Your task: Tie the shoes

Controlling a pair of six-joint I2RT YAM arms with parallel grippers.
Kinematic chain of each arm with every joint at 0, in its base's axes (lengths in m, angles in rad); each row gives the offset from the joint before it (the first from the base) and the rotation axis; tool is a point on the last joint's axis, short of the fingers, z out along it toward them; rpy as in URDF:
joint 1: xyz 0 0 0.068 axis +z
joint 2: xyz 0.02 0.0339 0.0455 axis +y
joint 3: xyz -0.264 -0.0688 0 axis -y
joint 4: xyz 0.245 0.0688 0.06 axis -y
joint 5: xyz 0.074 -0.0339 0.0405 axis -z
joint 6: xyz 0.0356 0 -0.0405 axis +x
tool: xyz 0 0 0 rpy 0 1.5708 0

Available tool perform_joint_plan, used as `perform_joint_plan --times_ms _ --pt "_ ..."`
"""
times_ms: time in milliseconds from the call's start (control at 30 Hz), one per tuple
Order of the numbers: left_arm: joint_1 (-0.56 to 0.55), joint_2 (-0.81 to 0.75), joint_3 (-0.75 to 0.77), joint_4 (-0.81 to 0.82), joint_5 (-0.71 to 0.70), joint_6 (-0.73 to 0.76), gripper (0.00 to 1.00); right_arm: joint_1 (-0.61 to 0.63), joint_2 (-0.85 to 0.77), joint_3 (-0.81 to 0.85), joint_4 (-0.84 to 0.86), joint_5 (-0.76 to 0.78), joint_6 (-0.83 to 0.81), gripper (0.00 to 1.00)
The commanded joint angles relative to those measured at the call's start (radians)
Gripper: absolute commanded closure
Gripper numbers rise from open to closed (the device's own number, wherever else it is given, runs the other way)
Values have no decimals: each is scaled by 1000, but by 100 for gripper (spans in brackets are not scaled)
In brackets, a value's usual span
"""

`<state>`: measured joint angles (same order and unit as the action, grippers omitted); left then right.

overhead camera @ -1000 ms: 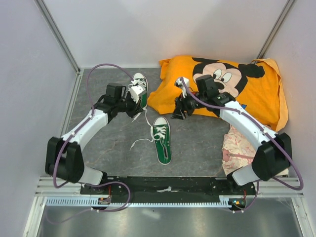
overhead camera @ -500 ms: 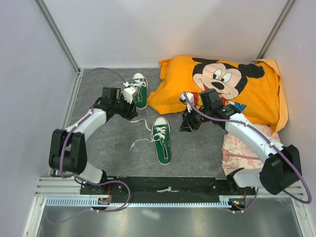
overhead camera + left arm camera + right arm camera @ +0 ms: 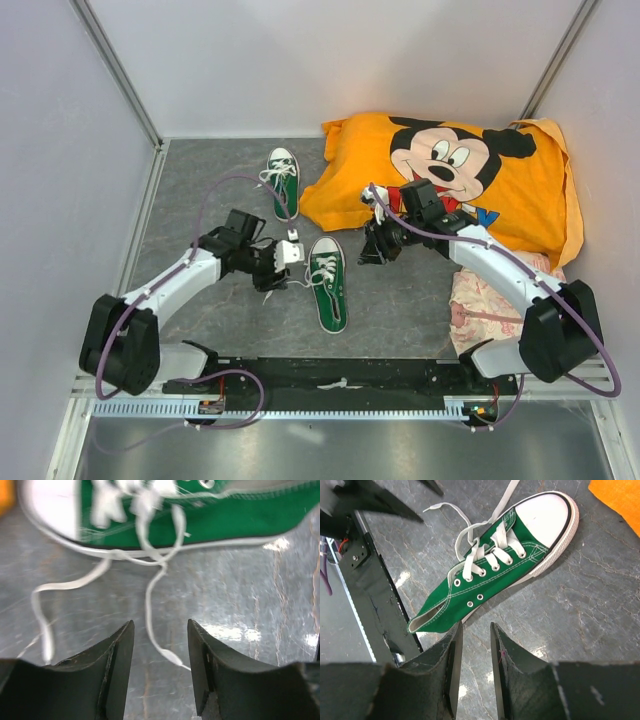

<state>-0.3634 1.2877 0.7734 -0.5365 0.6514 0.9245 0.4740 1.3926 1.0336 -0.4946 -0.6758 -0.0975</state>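
Observation:
Two green shoes lie on the grey floor: the far shoe (image 3: pixel 283 184) by the pillow and the near shoe (image 3: pixel 328 286) in the middle, toe pointing away. The near shoe (image 3: pixel 225 515) has loose white laces (image 3: pixel 150 587) trailing over the floor. My left gripper (image 3: pixel 284 266) is just left of the near shoe. It (image 3: pixel 160 632) is open, and one lace end (image 3: pixel 172 656) lies on the floor between its fingers, ungripped. My right gripper (image 3: pixel 372 248) hovers right of the near shoe (image 3: pixel 490 577). It (image 3: pixel 476 632) is open narrowly above bare floor, holding nothing.
An orange Mickey Mouse pillow (image 3: pixel 450 165) fills the back right, its corner (image 3: pixel 620 500) close to the near shoe's toe. A pink cloth (image 3: pixel 480 292) lies under the right arm. The black base rail (image 3: pixel 340 375) runs along the near edge. White walls enclose the floor.
My left gripper has left the far shoe, swung down beside the near shoe and opened. My right gripper dipped toward the floor by the pillow's edge and its jaws narrowed.

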Motion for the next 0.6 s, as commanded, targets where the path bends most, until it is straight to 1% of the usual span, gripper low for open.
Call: perform_joint_plan --times_ms 0,100,267,500,567 --pt "-58 74 4 6 -133 91 45 2 -4 -27 80 -27 59 64" --pt "-62 122 6 52 -176 82 43 0 -17 -53 99 -28 74 63" --pt "-89 162 12 105 -161 97 41 2 -7 -66 108 -27 78 63" --pt "-160 240 27 130 -180 134 44 0 9 -52 105 -11 74 62" --pt "-167 258 32 133 -185 148 46 0 13 -52 106 -5 70 62"
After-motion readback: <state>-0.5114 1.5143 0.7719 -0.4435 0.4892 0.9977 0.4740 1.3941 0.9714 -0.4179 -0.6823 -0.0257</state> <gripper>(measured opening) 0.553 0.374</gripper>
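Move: The left hand's target is the near lace strand lying loose beside the shoe: its middle is about 3 cm to the right, level fore and aft, some 7 cm below. The shoe's middle is roughly 12 cm to the right, level with the hand. The other lace strand lies about 7 cm ahead and 3 cm right. From the right hand the near strand is some 19 cm left, 2 cm back and well below. Lower the left gripper almost straight down, about 6 cm, onto the near lace strand beside the shoe's laced edge, edging slightly right towards the shoe at the end. Tip the fingers some 10 degrees steeper, with a slight clockwise turn, and keep them half open so the strand runs between the tips; don't close yet. ##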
